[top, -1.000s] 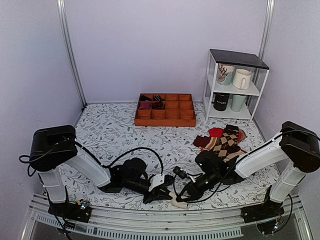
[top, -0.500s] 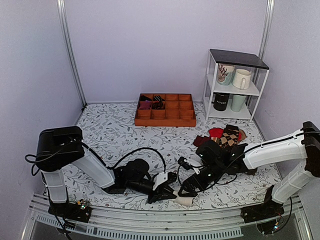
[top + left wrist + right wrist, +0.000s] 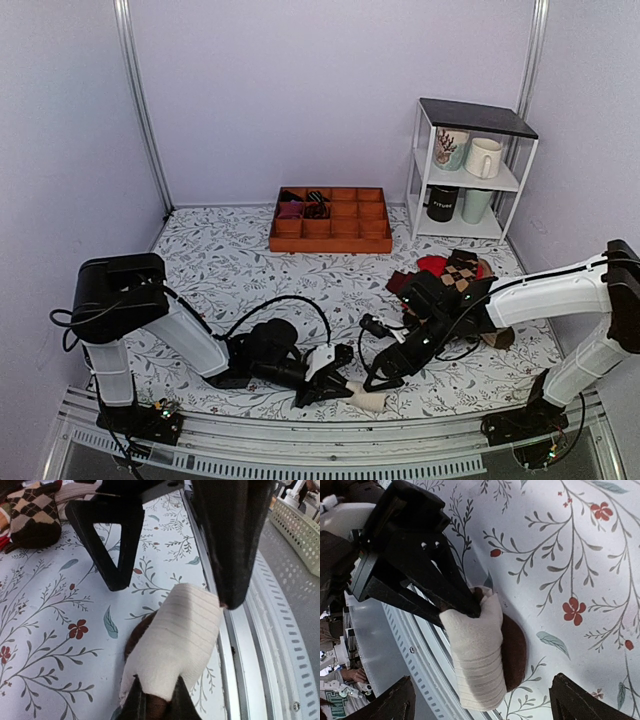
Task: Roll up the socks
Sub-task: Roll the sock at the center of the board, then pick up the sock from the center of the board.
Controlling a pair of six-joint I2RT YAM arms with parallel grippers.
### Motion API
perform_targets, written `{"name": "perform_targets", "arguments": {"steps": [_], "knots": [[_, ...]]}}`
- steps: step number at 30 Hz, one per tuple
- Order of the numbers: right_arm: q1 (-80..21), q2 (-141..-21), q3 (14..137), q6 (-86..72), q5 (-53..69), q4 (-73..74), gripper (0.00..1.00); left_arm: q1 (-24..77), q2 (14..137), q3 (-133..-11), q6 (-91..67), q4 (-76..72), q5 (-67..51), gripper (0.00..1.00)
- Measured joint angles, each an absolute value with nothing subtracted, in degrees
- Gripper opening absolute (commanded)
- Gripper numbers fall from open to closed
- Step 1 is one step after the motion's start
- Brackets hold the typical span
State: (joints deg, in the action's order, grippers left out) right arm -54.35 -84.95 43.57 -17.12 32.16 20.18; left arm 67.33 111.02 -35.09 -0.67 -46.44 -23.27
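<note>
The socks (image 3: 368, 400) are a short cream-white roll with dark brown showing along one side, lying on the floral table right by the near metal rail. In the left wrist view the socks (image 3: 175, 640) sit directly ahead, and my left gripper (image 3: 155, 701) is shut on the roll's near end. Seen from above, the left gripper (image 3: 338, 386) lies low on the table. My right gripper (image 3: 386, 372) stands open just right of the roll. In the right wrist view the right gripper (image 3: 481, 692) has a wide gap, its jaws apart from the socks (image 3: 477, 655).
A pile of argyle and red socks (image 3: 450, 275) lies at the right behind the right arm. A wooden compartment tray (image 3: 330, 220) sits at the back, and a white shelf (image 3: 470, 170) with mugs at the back right. The metal rail (image 3: 300, 455) borders the table.
My right gripper has opened, let go of the sock roll and drawn back a little to the right. The left gripper still holds the roll, which has shifted slightly right.
</note>
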Motion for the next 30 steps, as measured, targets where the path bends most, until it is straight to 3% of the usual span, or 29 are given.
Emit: {"name": "perform_targets", "arguments": {"steps": [16, 30], "knots": [[-57.01, -90.17, 41.41, -21.06, 33.50, 13.45, 0.89, 67.35, 111.02, -35.11, -0.64, -46.37, -23.24, 0.00], [-59.88, -91.70, 37.82, -26.59, 35.18, 3.51, 0.59, 67.35, 111.02, -35.20, -0.62, -46.22, -23.24, 0.00]]}}
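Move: The sock's part-rolled body, its cream free end showing, lies about 3 cm back from the right hand, 2 cm to its left and 4 cm below. The left hand already pinches the sock low over the table, its fingertips some 2 cm back and 5 cm left of the right hand; from the left hand the sock's middle is about 4 cm to the right and 1 cm back. The pile of other socks stands roughly 22 cm ahead and 17 cm right of the right hand. The open right hand first sinks about 2.5 cm while easing back, then slides left and back along the table, roughly 3 cm, bringing its fingers around the cream free end of the sock beside the left fingertips. There it stops going sideways, settles a little lower and starts to close, from nearly wide open to about two thirds, while the left hand stays put and keeps its pinch on the sock. ##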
